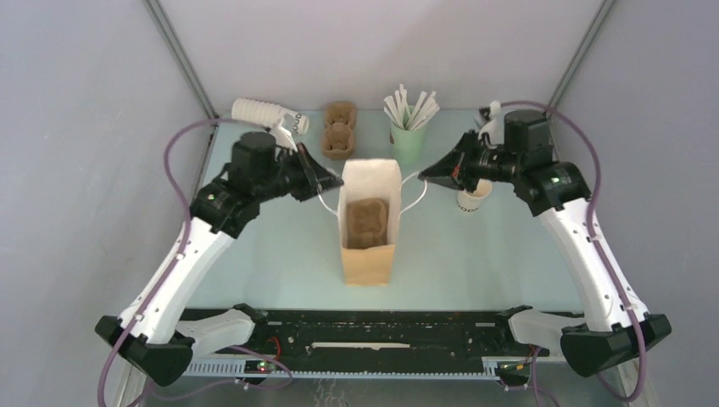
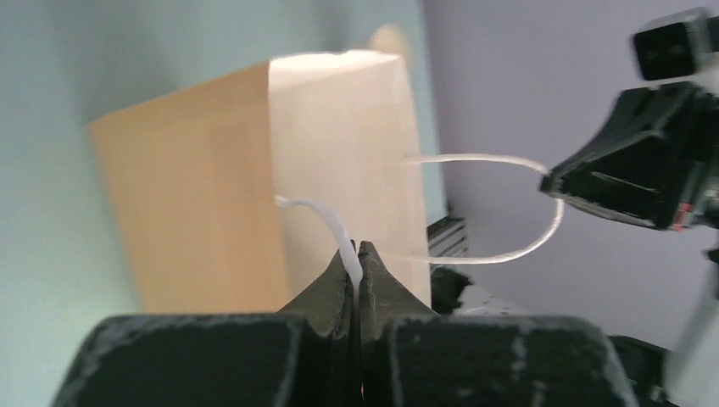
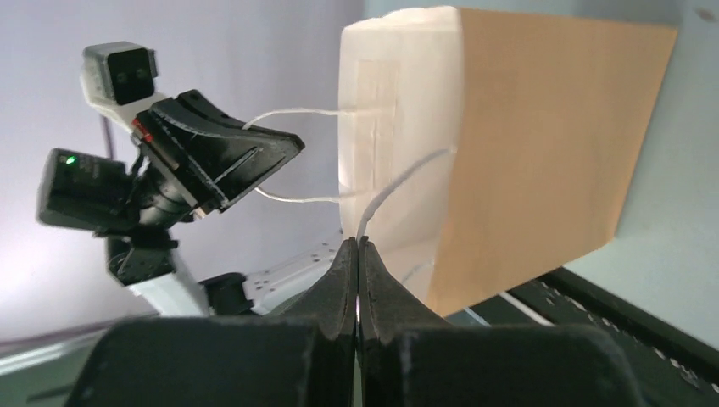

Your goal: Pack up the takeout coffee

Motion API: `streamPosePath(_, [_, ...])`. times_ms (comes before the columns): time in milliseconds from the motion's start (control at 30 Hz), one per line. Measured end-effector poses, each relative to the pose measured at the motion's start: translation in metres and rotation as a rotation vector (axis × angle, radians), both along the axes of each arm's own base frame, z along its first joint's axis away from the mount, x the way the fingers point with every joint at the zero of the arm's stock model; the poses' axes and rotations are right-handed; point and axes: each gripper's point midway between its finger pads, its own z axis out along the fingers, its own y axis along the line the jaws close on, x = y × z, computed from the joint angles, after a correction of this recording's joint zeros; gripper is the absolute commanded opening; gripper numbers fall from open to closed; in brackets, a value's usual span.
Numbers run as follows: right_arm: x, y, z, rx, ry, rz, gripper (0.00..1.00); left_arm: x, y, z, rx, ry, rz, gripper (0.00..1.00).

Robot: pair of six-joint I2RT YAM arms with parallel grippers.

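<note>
The takeout coffee cup [image 1: 471,200], cream-white with dark lettering, stands on the table just under my right wrist, partly hidden by it. A brown paper bag [image 1: 369,254] stands open in the middle with a brown pulp tray [image 1: 366,222] inside. My left gripper [image 1: 336,180] is shut on the bag's left white string handle [image 2: 332,222]. My right gripper [image 1: 426,175] is shut on the right handle [image 3: 397,186]. Both handles are pulled outward. In the wrist views the left gripper [image 2: 357,251] and the right gripper [image 3: 357,243] pinch the string at their tips.
A lying stack of white cups [image 1: 264,113] is at the back left. Brown pulp trays [image 1: 340,130] and a pale green cup of white sticks [image 1: 407,136] stand behind the bag. A white thing [image 1: 490,111] shows behind the right wrist, mostly hidden.
</note>
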Motion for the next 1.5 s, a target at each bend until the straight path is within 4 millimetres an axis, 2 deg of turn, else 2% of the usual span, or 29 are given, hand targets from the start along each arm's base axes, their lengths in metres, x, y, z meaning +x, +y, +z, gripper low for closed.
streamPosePath(67, [0.002,-0.002,-0.046,-0.043,0.098,-0.014,0.0,-0.002,0.004,-0.048,0.053,0.102,0.012,0.0])
streamPosePath(133, [0.004,0.0,-0.078,-0.077,0.185,-0.013,0.0,-0.002,0.009,-0.085,0.115,0.2,0.025,0.0])
streamPosePath(167, [0.006,0.002,-0.088,-0.089,0.212,-0.011,0.0,-0.001,0.01,-0.093,0.135,0.23,0.029,0.0])
streamPosePath(233, [0.009,0.004,-0.094,-0.099,0.222,-0.012,0.0,0.003,0.012,-0.1,0.163,0.246,0.033,0.0])
streamPosePath(300, [0.009,0.006,-0.086,-0.086,0.184,-0.006,0.0,0.005,0.014,-0.091,0.172,0.227,0.03,0.0])
streamPosePath(400, [0.008,0.011,-0.065,-0.053,0.101,0.016,0.0,0.012,0.013,-0.042,0.15,0.1,0.017,0.0])
streamPosePath(533, [0.0,0.028,-0.042,-0.028,-0.031,0.085,0.0,0.016,0.014,0.027,0.115,-0.104,0.007,0.0])
streamPosePath(600, [-0.007,0.041,-0.038,-0.033,-0.093,0.139,0.0,0.017,0.015,0.049,0.109,-0.185,-0.002,0.0])
streamPosePath(633, [-0.011,0.047,-0.038,-0.042,-0.124,0.168,0.0,0.018,0.015,0.053,0.111,-0.209,-0.007,0.0])
streamPosePath(700, [-0.017,0.059,-0.04,-0.06,-0.175,0.218,0.0,0.02,0.01,0.054,0.122,-0.229,-0.038,0.0])
streamPosePath(800, [-0.024,0.076,-0.053,-0.094,-0.231,0.287,0.0,0.03,-0.002,0.042,0.135,-0.228,-0.096,0.0])
streamPosePath(900, [-0.03,0.088,-0.08,-0.15,-0.233,0.344,0.0,0.034,-0.009,0.009,0.173,-0.182,-0.146,0.0])
streamPosePath(1067, [-0.047,0.099,-0.132,-0.238,-0.192,0.441,0.0,0.023,-0.007,-0.048,0.231,-0.076,-0.203,0.0])
streamPosePath(1167, [-0.058,0.101,-0.148,-0.268,-0.189,0.49,0.0,0.01,-0.003,-0.067,0.237,-0.031,-0.22,0.0])
streamPosePath(1267, [-0.063,0.102,-0.152,-0.281,-0.211,0.52,0.0,-0.001,0.002,-0.069,0.229,-0.024,-0.217,0.0])
streamPosePath(1433, [-0.063,0.1,-0.153,-0.293,-0.246,0.54,0.0,-0.01,0.007,-0.053,0.193,-0.049,-0.184,0.0])
streamPosePath(1500, [-0.059,0.093,-0.149,-0.295,-0.247,0.518,0.0,-0.008,0.007,-0.047,0.181,-0.043,-0.166,0.0])
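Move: The paper bag, still hanging by one handle from each hand, has its middle about 12 cm to the right hand's left, 4 cm back and 17 cm below it; from the left hand it is some 6 cm right, 4 cm back and equally low. Down on the table, the paper cup stands roughly 16 cm right and 6 cm ahead of the right hand, the straw holder 21 cm straight ahead of it. The empty cup carrier lies about 28 cm ahead and 2 cm left of the left hand. The bag is bounced on its handles by both hands dipping about 10 cm; the left hand then rises and sinks again, ending some 5 cm low. Meanwhile the right hand rises partway, sweeps left towards the left hand, then sinks and draws back, for a net 15 cm down, 9 left and 6 back, turning about 30 degrees counter-clockwise. Both grippers stay shut on the handles. ##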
